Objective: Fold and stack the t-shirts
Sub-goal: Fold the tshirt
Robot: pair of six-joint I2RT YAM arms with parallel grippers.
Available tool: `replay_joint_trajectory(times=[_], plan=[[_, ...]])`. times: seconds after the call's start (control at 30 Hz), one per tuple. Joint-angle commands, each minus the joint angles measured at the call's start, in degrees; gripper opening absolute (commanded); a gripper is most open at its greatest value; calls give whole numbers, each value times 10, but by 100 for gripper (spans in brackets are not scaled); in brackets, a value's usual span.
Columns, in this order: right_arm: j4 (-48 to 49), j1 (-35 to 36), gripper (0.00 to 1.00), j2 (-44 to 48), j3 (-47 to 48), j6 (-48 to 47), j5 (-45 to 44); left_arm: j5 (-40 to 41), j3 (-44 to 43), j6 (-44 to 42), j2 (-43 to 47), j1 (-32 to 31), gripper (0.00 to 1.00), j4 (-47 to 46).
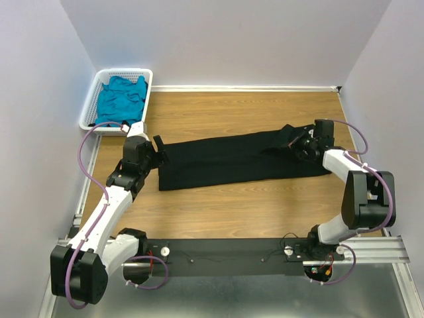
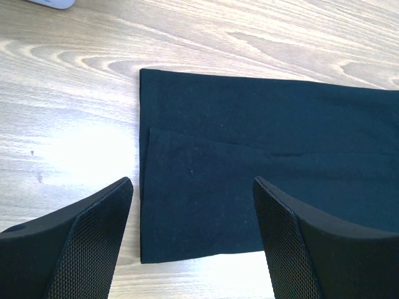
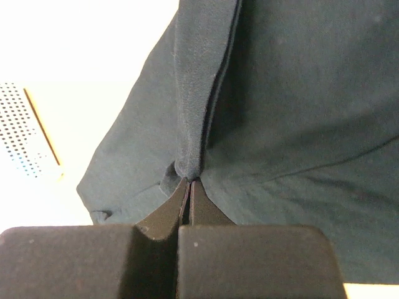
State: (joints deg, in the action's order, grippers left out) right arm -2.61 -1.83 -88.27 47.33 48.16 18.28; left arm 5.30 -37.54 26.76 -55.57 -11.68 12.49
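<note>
The black t-shirt (image 1: 232,159) lies folded into a long strip across the wooden table. At its left end my left gripper (image 1: 159,151) hovers open; in the left wrist view the gripper (image 2: 192,180) straddles the shirt's near corner (image 2: 206,212) with nothing between its fingers. My right gripper (image 1: 293,142) is at the strip's right end. In the right wrist view it (image 3: 189,181) is shut on a raised ridge of the black cloth (image 3: 193,124). The teal-blue t-shirt (image 1: 122,98) sits crumpled in the basket.
The white slotted basket (image 1: 126,71) stands at the back left corner against the wall. Bare wood table (image 1: 265,199) lies in front of and behind the black strip. Walls close in the left, back and right sides.
</note>
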Motion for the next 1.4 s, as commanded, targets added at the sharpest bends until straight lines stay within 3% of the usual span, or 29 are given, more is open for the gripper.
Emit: replay_joint_trajectory(times=[0.0, 0.43, 0.53, 0.57, 0.67, 0.8, 1.07, 1.17, 1.37], plan=[[-41, 17, 1, 16, -16, 16, -48, -16, 8, -9, 1, 3, 85, -14], [-50, 115, 2, 44, -71, 87, -164, -19, 10, -9, -3, 3, 86, -12], [-50, 120, 13, 27, -65, 73, -160, -20, 9, -10, -6, 3, 85, -13], [-50, 121, 25, 23, -59, 67, -157, -20, 9, -11, -8, 3, 85, -13], [-62, 120, 47, 23, -29, 27, -160, -20, 9, -12, -9, 3, 85, -12], [-85, 106, 64, 44, 20, -71, -179, -21, 10, -13, -11, 3, 86, -12], [-90, -35, 83, 34, 81, -286, -67, -27, 9, -14, -14, 3, 86, -14], [-72, -62, 92, 15, 94, -319, -36, -28, 10, -15, -16, 3, 86, -14], [-13, -97, 94, -47, 120, -326, 40, -31, 11, -17, -16, 3, 85, -15]])
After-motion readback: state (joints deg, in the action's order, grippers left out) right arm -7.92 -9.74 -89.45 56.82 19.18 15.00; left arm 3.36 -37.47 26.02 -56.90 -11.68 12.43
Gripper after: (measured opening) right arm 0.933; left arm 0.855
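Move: The right hand still pinches a raised fold of the t-shirt's sleeve; its landing spot on the t-shirt is about 5 cm back, 4 cm left and 5 below. The shirt's far peak lies some 5 cm ahead and 1 left, its near right corner about 8 back and 13 right, both roughly 6 below. From the open left hand, that landing spot is some 32 cm right, 3 back and 13 below. Back and to the left by about 6 cm, sinking some 4 cm, the right hand carries the pinched fold down over the t-shirt, then opens wide and lets go. It turns back, rising and swinging forward and right, around 15 cm in all, to hover over the shirt's right part, rolling so its left side drops some 25 degrees. ##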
